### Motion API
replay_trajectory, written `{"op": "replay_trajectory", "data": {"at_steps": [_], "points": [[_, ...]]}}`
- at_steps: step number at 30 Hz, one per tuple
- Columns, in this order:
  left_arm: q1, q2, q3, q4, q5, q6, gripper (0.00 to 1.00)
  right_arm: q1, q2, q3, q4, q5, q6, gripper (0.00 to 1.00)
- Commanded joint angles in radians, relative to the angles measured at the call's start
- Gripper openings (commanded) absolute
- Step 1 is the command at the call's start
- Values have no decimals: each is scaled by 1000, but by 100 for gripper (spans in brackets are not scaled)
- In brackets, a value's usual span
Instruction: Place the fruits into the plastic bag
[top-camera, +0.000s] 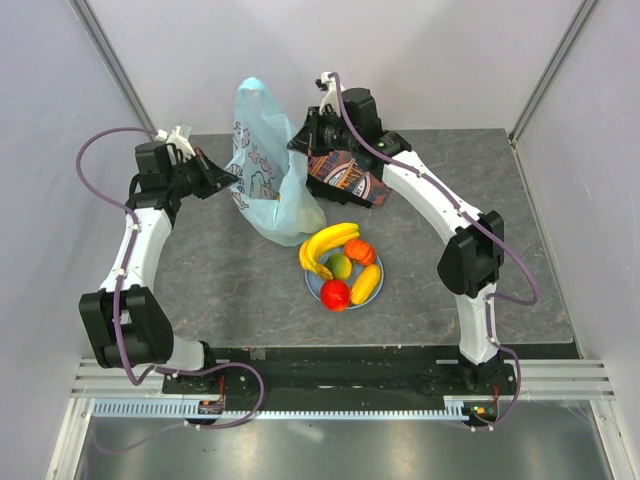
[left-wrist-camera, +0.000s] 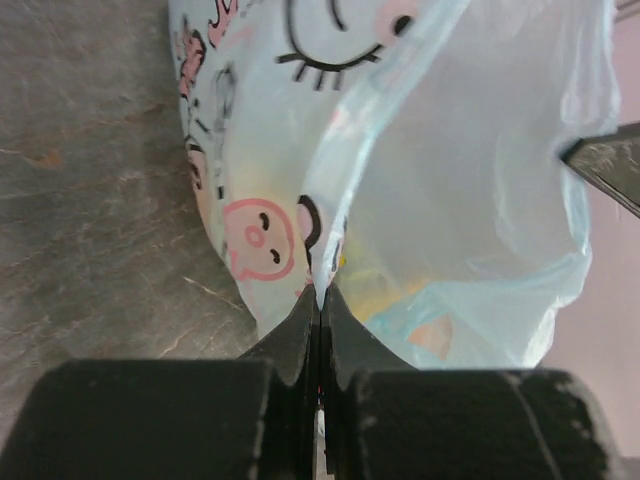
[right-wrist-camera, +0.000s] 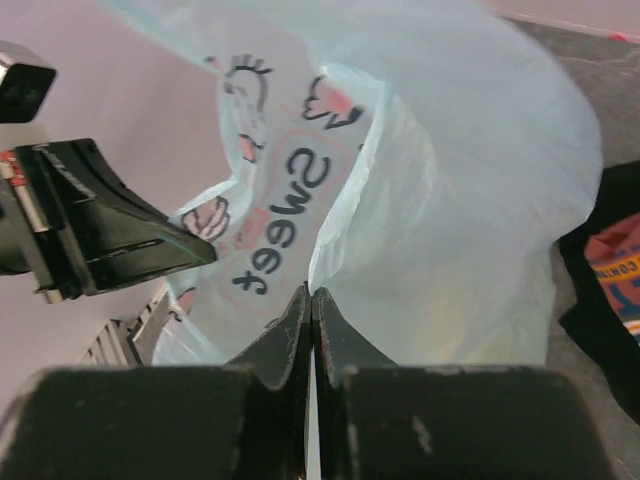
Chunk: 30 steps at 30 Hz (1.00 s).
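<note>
The light-blue plastic bag stands at the back of the table, held open between both arms. My left gripper is shut on the bag's left edge, with film pinched between its fingertips. On the bag's right edge my right gripper is shut too, its tips clamping the film. The fruits lie on a blue plate in front of the bag: yellow bananas, a green fruit, an orange one, a red one and a yellow oblong one.
A folded dark-red printed cloth lies under the right arm, just right of the bag, and shows as well in the right wrist view. Grey walls close in the dark table on three sides.
</note>
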Motion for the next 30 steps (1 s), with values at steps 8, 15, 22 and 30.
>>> {"op": "replay_trajectory", "data": {"at_steps": [8, 15, 22, 30], "points": [[2, -12, -7, 68, 166, -20, 1, -46, -57, -12, -10, 29, -48, 52], [-3, -32, -46, 105, 149, -35, 2, -66, -214, -131, -19, 104, -104, 77], [-4, -58, -81, 109, 120, -29, 2, -71, -414, -394, -108, 231, -247, 82], [-6, -67, -78, 114, 106, -26, 2, -71, -471, -647, -297, 244, -310, 82]]}}
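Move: My right hand still pinches the rim of the plastic bag, whose body hangs some 6 cm to its left and 15 cm below. The fruit bowl lies about 16 cm back, 10 cm right and 28 cm down from that hand; in it the bananas are about 8 cm back and 6 cm right, the orange fruit 10 cm back and 14 cm right. From my left hand the bowl is roughly 10 cm back, 22 cm right and 22 cm down. I open my right fingers wide and let the bag's rim go, easing forward and right a couple of centimetres, then swing away from the bag towards the fruit bowl: about 14 cm right in all, drawing back and, last of all, dipping some 5 cm, with the left side of the hand rolling down about 20 degrees. My left hand keeps its pinch on the bag, drifting about 2 cm right and back. ##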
